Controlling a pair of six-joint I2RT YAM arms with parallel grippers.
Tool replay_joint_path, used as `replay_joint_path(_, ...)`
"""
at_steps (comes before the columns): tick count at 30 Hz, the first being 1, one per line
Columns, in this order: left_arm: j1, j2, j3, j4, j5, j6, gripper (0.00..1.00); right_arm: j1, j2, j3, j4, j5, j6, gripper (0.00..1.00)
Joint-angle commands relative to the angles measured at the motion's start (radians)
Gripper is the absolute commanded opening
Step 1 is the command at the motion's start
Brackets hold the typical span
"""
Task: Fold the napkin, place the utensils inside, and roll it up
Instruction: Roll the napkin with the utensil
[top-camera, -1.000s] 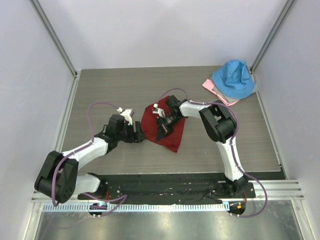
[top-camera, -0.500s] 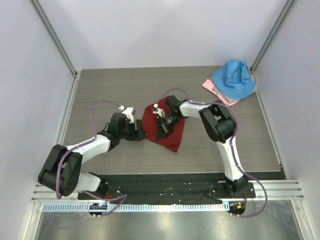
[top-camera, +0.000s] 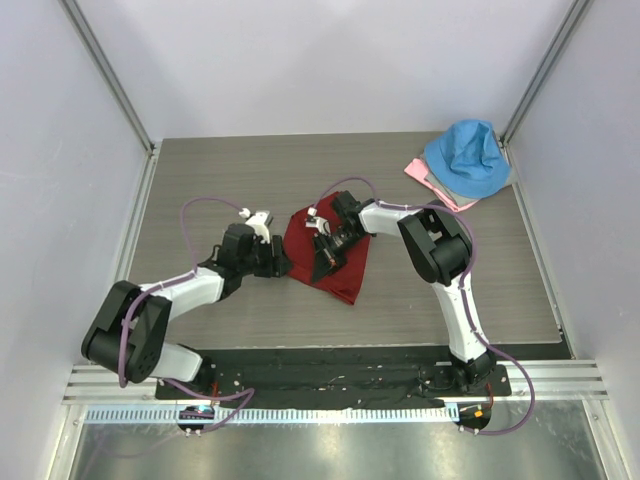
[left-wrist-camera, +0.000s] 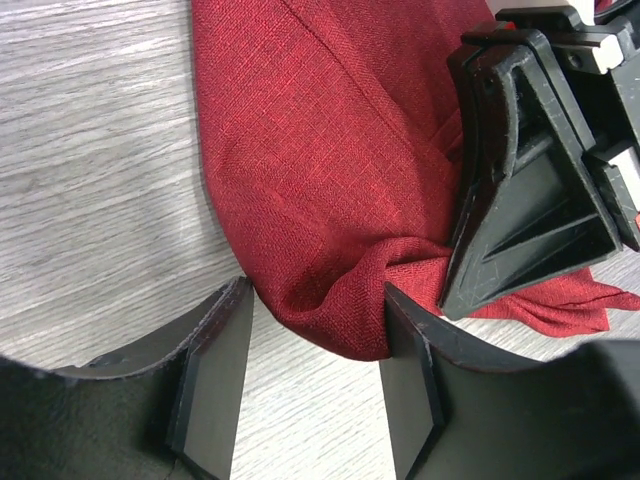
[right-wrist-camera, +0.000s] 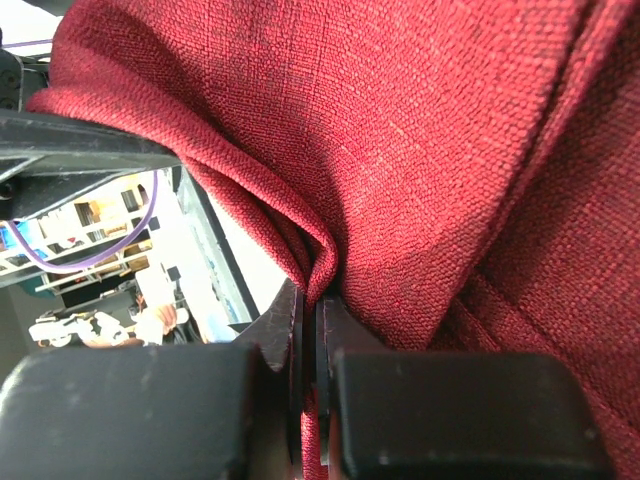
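The dark red napkin (top-camera: 340, 262) lies bunched near the middle of the table. My right gripper (top-camera: 324, 256) is shut on a pinched fold of the napkin (right-wrist-camera: 420, 150), and in the right wrist view its jaws (right-wrist-camera: 312, 325) press together on the cloth. My left gripper (top-camera: 281, 263) is at the napkin's left edge. In the left wrist view it (left-wrist-camera: 312, 385) is open, with a rounded fold of the napkin (left-wrist-camera: 320, 200) between its fingertips; the cloth touches the right finger (left-wrist-camera: 412, 390) and stands apart from the left one. The right gripper's black body (left-wrist-camera: 530, 190) is close by. The utensils are out of view.
A bright blue cloth (top-camera: 468, 155) lies on pink (top-camera: 420, 170) and grey cloths at the back right corner. Pale walls with metal posts enclose the table on three sides. The arms' black base plate (top-camera: 330, 375) runs along the near edge.
My left gripper has slid right to the napkin's left edge and its jaws have narrowed around the fold. The right gripper and the napkin have stayed put.
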Motion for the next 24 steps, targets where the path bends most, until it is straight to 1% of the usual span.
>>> replay_joint_path(1, -0.004, 0.028, 0.039, 0.08, -0.01, 0.011, 0.54, -0.006, 0.037, 0.001, 0.01, 0.075, -0.005, 0.01)
replay_joint_path(8, -0.002, 0.043, 0.043, 0.095, -0.012, 0.018, 0.44, -0.007, 0.042, -0.003, 0.01, 0.073, -0.005, 0.01)
replay_joint_path(13, -0.002, 0.06, 0.043, 0.092, -0.018, 0.021, 0.4, -0.007, 0.039, -0.006, 0.01, 0.072, -0.003, 0.01)
replay_joint_path(16, -0.002, 0.066, 0.049, 0.068, -0.033, 0.024, 0.34, -0.007, 0.036, -0.008, 0.01, 0.073, -0.002, 0.01)
replay_joint_path(19, -0.002, 0.075, 0.061, 0.037, -0.045, 0.03, 0.26, -0.007, 0.031, -0.006, 0.011, 0.075, 0.0, 0.01)
replay_joint_path(20, -0.002, 0.077, 0.064, 0.032, -0.049, 0.03, 0.22, -0.007, 0.03, -0.005, 0.01, 0.075, 0.0, 0.01)
replay_joint_path(22, -0.002, 0.08, 0.07, 0.017, -0.047, 0.028, 0.18, -0.007, 0.022, -0.003, 0.01, 0.078, 0.004, 0.01)
replay_joint_path(23, -0.002, 0.08, 0.073, 0.008, -0.049, 0.028, 0.14, -0.007, 0.016, -0.003, 0.01, 0.088, 0.008, 0.01)
replay_joint_path(24, -0.002, 0.082, 0.076, -0.001, -0.052, 0.028, 0.12, -0.006, 0.01, -0.002, 0.01, 0.095, 0.009, 0.01)
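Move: The left fingers straddle the napkin's near-left fold, which lies about 1 cm ahead and 1 cm to their right, roughly level with the tips. The napkin's middle is some 4 cm ahead and 8 cm to the right, about 2 cm lower; its near corner lies 7 cm back and 13 cm right. From the right hand, that same fold is about 7 cm left and 4 cm ahead. Creeping forward and to its right by about 1 cm, and sinking slightly, the left hand closes its half-open fingers almost shut, pinching the napkin's near-left fold between the tips. The wrist hardly turns. The right hand stays in place, its shut fingers keeping their hold on the napkin beside it. ##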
